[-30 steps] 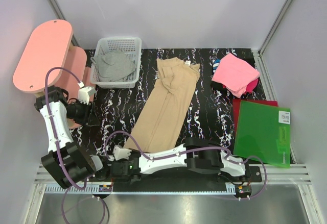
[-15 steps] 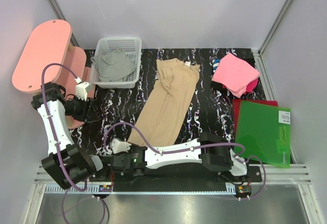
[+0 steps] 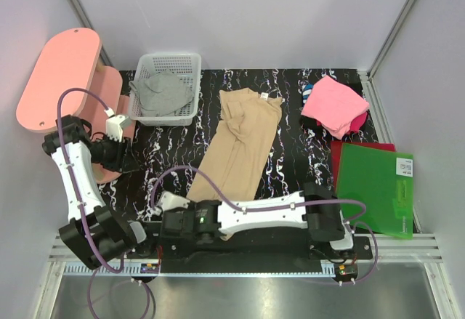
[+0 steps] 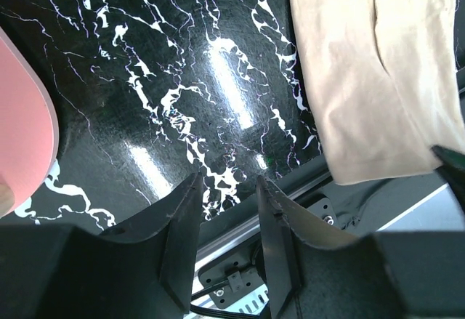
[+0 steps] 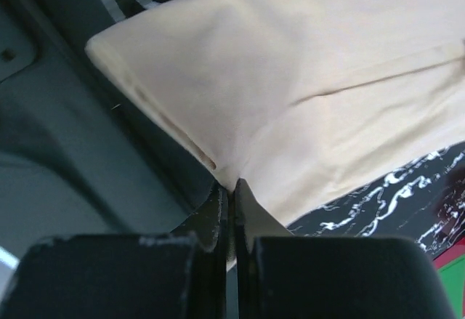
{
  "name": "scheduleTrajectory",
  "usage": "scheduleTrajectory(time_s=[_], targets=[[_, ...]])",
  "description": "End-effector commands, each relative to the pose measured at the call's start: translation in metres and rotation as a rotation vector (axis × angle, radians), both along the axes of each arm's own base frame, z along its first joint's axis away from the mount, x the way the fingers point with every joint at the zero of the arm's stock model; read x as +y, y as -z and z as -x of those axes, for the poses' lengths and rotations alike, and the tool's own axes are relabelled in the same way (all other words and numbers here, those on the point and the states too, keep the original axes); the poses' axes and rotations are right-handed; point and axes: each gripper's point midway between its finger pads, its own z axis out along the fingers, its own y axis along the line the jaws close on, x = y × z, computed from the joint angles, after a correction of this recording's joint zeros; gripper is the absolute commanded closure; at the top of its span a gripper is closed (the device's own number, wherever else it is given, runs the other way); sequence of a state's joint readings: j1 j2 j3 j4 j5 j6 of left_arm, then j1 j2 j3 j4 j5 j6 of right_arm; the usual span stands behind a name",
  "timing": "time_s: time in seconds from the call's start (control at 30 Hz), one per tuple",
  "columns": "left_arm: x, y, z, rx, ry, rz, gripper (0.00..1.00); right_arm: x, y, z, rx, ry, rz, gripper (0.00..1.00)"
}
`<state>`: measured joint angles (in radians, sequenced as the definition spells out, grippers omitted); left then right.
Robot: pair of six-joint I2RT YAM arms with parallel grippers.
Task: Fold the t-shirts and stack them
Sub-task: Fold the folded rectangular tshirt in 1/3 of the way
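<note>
The tan t-shirt [image 3: 238, 148] lies as a long strip down the middle of the black marbled table [image 3: 167, 152], neck label at the far end. My right gripper [image 5: 231, 185] is shut on a pinch of its near hem [image 5: 305, 65], over the table's front rail; the right arm [image 3: 254, 216] reaches left across the near edge. My left gripper [image 3: 125, 158] hovers open and empty [image 4: 227, 181] over bare table, left of the tan t-shirt [image 4: 370, 79]. A grey t-shirt [image 3: 161, 92] sits crumpled in the basket. The pink t-shirt [image 3: 334, 105] lies folded at the back right.
A white mesh basket [image 3: 190, 61] stands at the back left. A pink stool [image 3: 58, 79] is against the left wall, its edge close to the left gripper [image 4: 22, 152]. The green sheet [image 3: 374, 188] lies on a red one at the right.
The right arm has risen with the hem, dragging the tan t-shirt slightly towards the near side. The left arm has risen a little.
</note>
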<state>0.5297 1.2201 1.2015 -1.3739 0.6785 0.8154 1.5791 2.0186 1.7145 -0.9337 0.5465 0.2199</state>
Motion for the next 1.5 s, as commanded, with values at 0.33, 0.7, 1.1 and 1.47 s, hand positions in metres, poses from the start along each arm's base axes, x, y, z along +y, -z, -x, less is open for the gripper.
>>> scheduleTrajectory(time_s=[0.33, 0.7, 1.1, 1.47], targets=[[0.008, -0.008, -0.008, 0.015, 0.038, -0.008, 0.60, -0.070, -0.035, -0.260, -0.091, 0.454, -0.182, 1.00], [0.004, -0.002, -0.012, 0.072, 0.090, 0.020, 0.59, -0.102, 0.032, -0.365, 0.029, 0.572, -0.121, 0.55], [-0.118, 0.018, 0.020, 0.096, 0.457, -0.044, 0.57, -0.174, -0.041, -0.375, -0.182, 0.959, -0.186, 0.01], [-0.169, 0.072, -0.018, 0.190, 0.521, -0.028, 0.59, -0.158, -0.006, -0.266, 0.069, 0.938, -0.382, 0.00]])
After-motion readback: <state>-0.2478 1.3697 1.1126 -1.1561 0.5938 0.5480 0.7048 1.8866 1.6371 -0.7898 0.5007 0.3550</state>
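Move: The beige t-shirt's near hem is already pinched in the right hand. The shirt's bunched far part, where that hem is taken, lies about 36 cm ahead, 12 cm to the right and some 8 cm lower; beyond it, the white basket stands roughly 8 cm farther out and 21 cm to the left of it, and the pink cloths about 4 cm farther out and 30 cm to its right. From the left hand that bunched part is some 24 cm ahead, 29 cm right and 17 cm below. The t-shirt's near hem, held in the shut right fingers, is carried up slightly and then forward about 37 cm and to the right over the shirt, sinking towards its bunched far part; there the fingers open wide and let go, and the hand rises some 9 cm, drawing back and right, having turned clockwise about 55 degrees. Late on, the empty, part-open left hand swings 15 cm right towards the shirt, sinking and turning clockwise. ##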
